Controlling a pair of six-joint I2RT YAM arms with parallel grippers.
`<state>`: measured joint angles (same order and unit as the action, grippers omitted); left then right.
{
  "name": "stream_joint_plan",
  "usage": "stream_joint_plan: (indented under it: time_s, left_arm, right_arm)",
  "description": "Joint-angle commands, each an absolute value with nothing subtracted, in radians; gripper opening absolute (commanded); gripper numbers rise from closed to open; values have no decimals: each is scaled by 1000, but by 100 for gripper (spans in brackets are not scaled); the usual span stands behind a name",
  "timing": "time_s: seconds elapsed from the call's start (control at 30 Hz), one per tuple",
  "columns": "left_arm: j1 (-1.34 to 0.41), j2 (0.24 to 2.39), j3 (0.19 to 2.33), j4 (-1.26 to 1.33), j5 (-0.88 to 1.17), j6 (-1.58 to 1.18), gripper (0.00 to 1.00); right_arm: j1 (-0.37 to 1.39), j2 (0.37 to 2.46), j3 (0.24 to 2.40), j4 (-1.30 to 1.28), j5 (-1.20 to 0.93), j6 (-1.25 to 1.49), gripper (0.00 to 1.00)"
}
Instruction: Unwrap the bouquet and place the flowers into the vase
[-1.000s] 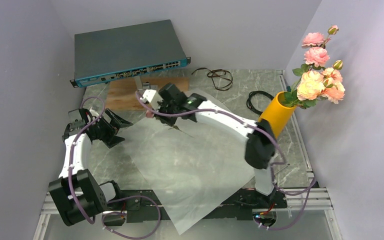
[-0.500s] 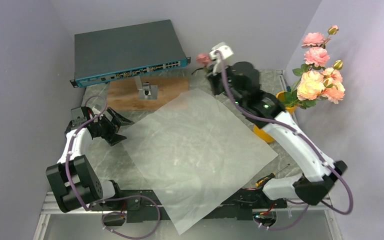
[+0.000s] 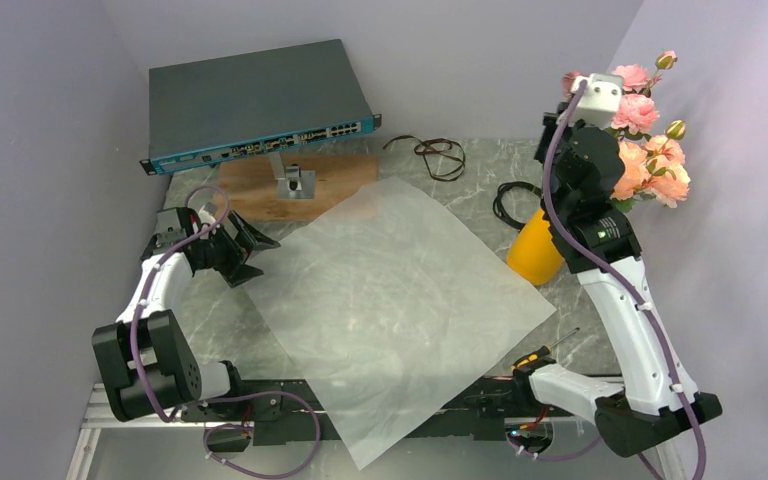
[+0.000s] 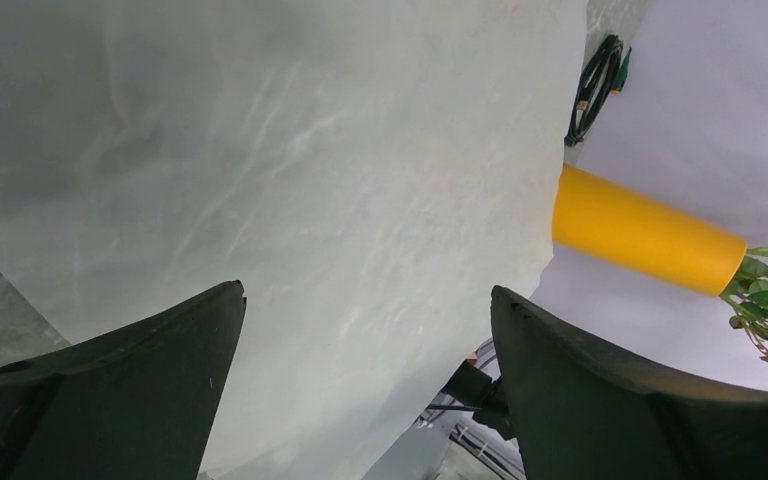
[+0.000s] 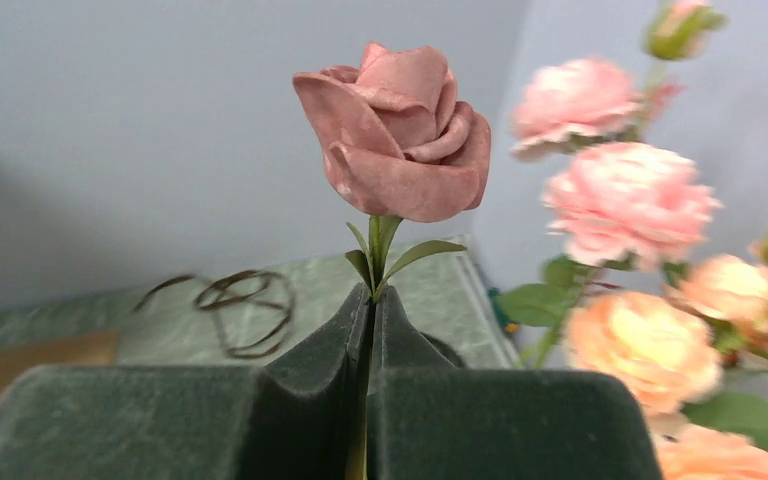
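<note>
My right gripper (image 3: 566, 104) is raised high at the back right, shut on the thin green stem of a mauve rose (image 5: 400, 130) that stands upright above the fingertips (image 5: 400, 340). This rose (image 3: 569, 80) is level with the pink and peach flowers (image 3: 650, 165) standing in the yellow vase (image 3: 533, 255), just to their left. My arm hides the vase's mouth. The bouquet is unwrapped: its translucent paper sheet (image 3: 390, 290) lies flat on the table. My left gripper (image 3: 245, 250) rests open at the sheet's left edge, with nothing between its fingers (image 4: 110, 390).
A brown ribbon (image 3: 438, 152) lies coiled at the back. A network switch (image 3: 255, 100) sits on a wooden board (image 3: 330, 180) at the back left. A black cable (image 3: 515, 200) lies behind the vase, and a screwdriver (image 3: 540, 355) sits near the right arm's base.
My right arm has swung the mauve rose from the sheet's back-left corner across the back of the table and up beside the flowers in the vase. The left gripper edged slightly toward the sheet.
</note>
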<state>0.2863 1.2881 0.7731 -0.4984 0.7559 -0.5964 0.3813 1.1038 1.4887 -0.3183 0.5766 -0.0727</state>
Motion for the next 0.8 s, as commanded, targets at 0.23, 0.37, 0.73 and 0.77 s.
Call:
stream_joint_plan:
  time_s: [0.23,0.37,0.73,0.77]
  left_arm:
    - [259,1313,841,-478,757,-597,100]
    - [258,1306,827,-469,755,-603,100]
    - [253,1280,830,-490,746,-592,100]
    - [253,1279,828,-489,746,-593,99]
  right_arm:
    - [279,1027,1276,110,713,-276,0]
    - [279,1025,1180,236,697,-368,0]
    - [261,1088,1124,399,726,-488,0]
    - [255,1093,1124,400,726,-491,0]
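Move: The vase stands upright below the right hand, which already grips the rose: its middle is about 5 cm to the right, 1 cm back and some 36 cm down. The blossoms already in the vase spread about 11 cm right and 3 cm ahead, nearly at hand height. The black cable coil lies roughly 12 cm ahead, 3 cm right, on the table. From the left hand, the vase is about 54 cm right and 4 cm ahead, nearly level. Keep the right fingers shut on the rose's stem and carry it some 6 cm to the right, towards the vase and the blossoms standing in it, quickly at first and then slowing. Turn the hand about 15 degrees clockwise while its left side dips by about as much, and ease it down a couple of centimetres. Stop short of letting go. ##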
